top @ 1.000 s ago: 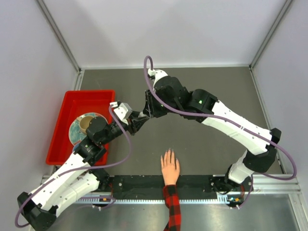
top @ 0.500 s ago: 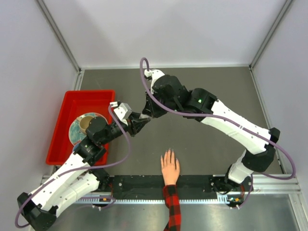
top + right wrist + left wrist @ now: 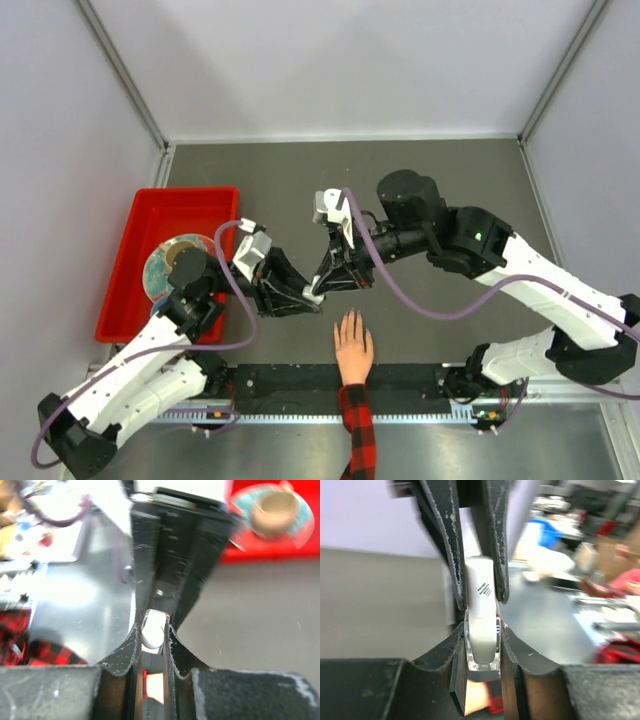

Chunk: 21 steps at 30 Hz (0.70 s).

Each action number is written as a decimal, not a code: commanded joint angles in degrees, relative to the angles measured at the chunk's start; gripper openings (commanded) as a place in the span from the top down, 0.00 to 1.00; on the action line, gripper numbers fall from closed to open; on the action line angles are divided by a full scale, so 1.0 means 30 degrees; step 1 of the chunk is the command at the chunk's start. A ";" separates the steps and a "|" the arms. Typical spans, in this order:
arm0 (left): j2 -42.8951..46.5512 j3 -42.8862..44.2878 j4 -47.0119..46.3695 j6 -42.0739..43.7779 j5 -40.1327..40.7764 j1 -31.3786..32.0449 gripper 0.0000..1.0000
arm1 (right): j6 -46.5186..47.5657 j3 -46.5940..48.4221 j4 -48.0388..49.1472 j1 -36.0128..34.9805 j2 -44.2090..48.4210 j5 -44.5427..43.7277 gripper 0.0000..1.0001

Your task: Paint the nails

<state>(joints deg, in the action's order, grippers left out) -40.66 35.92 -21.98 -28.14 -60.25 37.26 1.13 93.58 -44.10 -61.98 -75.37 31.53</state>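
Note:
A light-skinned hand (image 3: 353,350) with a red-and-black plaid sleeve lies flat at the table's near edge, fingers pointing away. Its nails (image 3: 349,317) look greyish. Just beyond the fingertips my two grippers meet tip to tip. My left gripper (image 3: 306,298) (image 3: 482,647) is shut on a small clear glass bottle (image 3: 482,645) of white polish. My right gripper (image 3: 323,287) (image 3: 152,635) comes from the opposite side, shut on the bottle's white cap (image 3: 481,587) (image 3: 151,630). Part of the hand shows blurred below both pairs of jaws.
A red tray (image 3: 128,285) sits at the left, holding a teal plate (image 3: 160,268) with a brown cup (image 3: 182,256). A black rail (image 3: 290,378) runs along the near edge under the wrist. Grey walls close in the table on three sides.
Both arms have swung toward the near edge, carrying the bottle from mid-table to just beyond the fingertips. The right gripper has closed onto the cap.

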 commanded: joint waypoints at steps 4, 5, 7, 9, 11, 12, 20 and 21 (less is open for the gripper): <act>0.0370 0.3694 0.2944 0.2777 -0.1546 0.0003 1.00 | 0.1327 0.0360 0.0049 -0.0230 -0.0862 0.1312 1.00; 0.0458 0.3903 0.4904 0.4413 -0.0552 0.0003 1.00 | 0.1063 0.0417 0.0195 -0.0230 -0.0833 0.0543 0.95; 0.0664 0.4371 0.6440 0.5654 0.2222 -0.0026 1.00 | -0.0223 0.0679 0.0546 -0.0230 -0.0832 -0.2547 0.67; 0.0664 0.4491 0.7728 0.6886 0.4049 0.0003 1.00 | -0.2267 0.0856 0.0607 -0.0259 -0.0978 -0.4728 0.58; 0.0635 0.4082 0.7794 0.7588 0.6862 0.0003 1.00 | -0.3912 0.1442 0.0256 -0.0259 -0.1125 -0.8153 0.53; 0.0722 0.3907 0.7707 0.7738 0.8117 0.0003 1.00 | -0.5979 0.1443 0.0284 -0.0231 -0.0980 -0.9442 0.50; 0.0283 0.2324 0.6892 0.8882 1.0854 -0.0026 1.00 | -1.1565 0.2026 0.0141 -0.0406 -0.1884 -1.3965 0.47; 0.0370 0.2207 0.6741 0.8853 1.0970 -0.0026 1.00 | -1.1683 0.2464 -0.0558 -0.0580 -0.2235 -1.4228 0.48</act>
<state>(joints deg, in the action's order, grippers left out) -40.16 43.86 1.74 -4.19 -31.55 36.97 -25.87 96.51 -43.66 -62.52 -78.59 -2.81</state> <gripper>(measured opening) 0.315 0.530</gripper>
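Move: The nail polish bottle is in both grippers. The left pads hold its glass body, with the cap about 3 cm above them and 2 cm to their right, 1 cm ahead; the right pads are shut on the cap. The hand whose nails are to be painted lies flat some 32 cm below the left gripper, 10 cm to its right and 2 cm ahead, and the red bin's middle about 36 cm to its left and 18 cm ahead, 31 cm down. Both hands carry the bottle a last 1.5 cm back towards the base and slightly up as the wrists finish their twist, then reverse together; as the swing forward starts, the right fingers open to about half and let go of the cap, while the left keeps its grip on the glass body. Side by side they sweep forward to end about 9 cm ahead of where they began, unwinding as they go: the left wrist turns some 30 degrees counter-clockwise, the right about 40 clockwise, its open fingers staying close by the cap. ##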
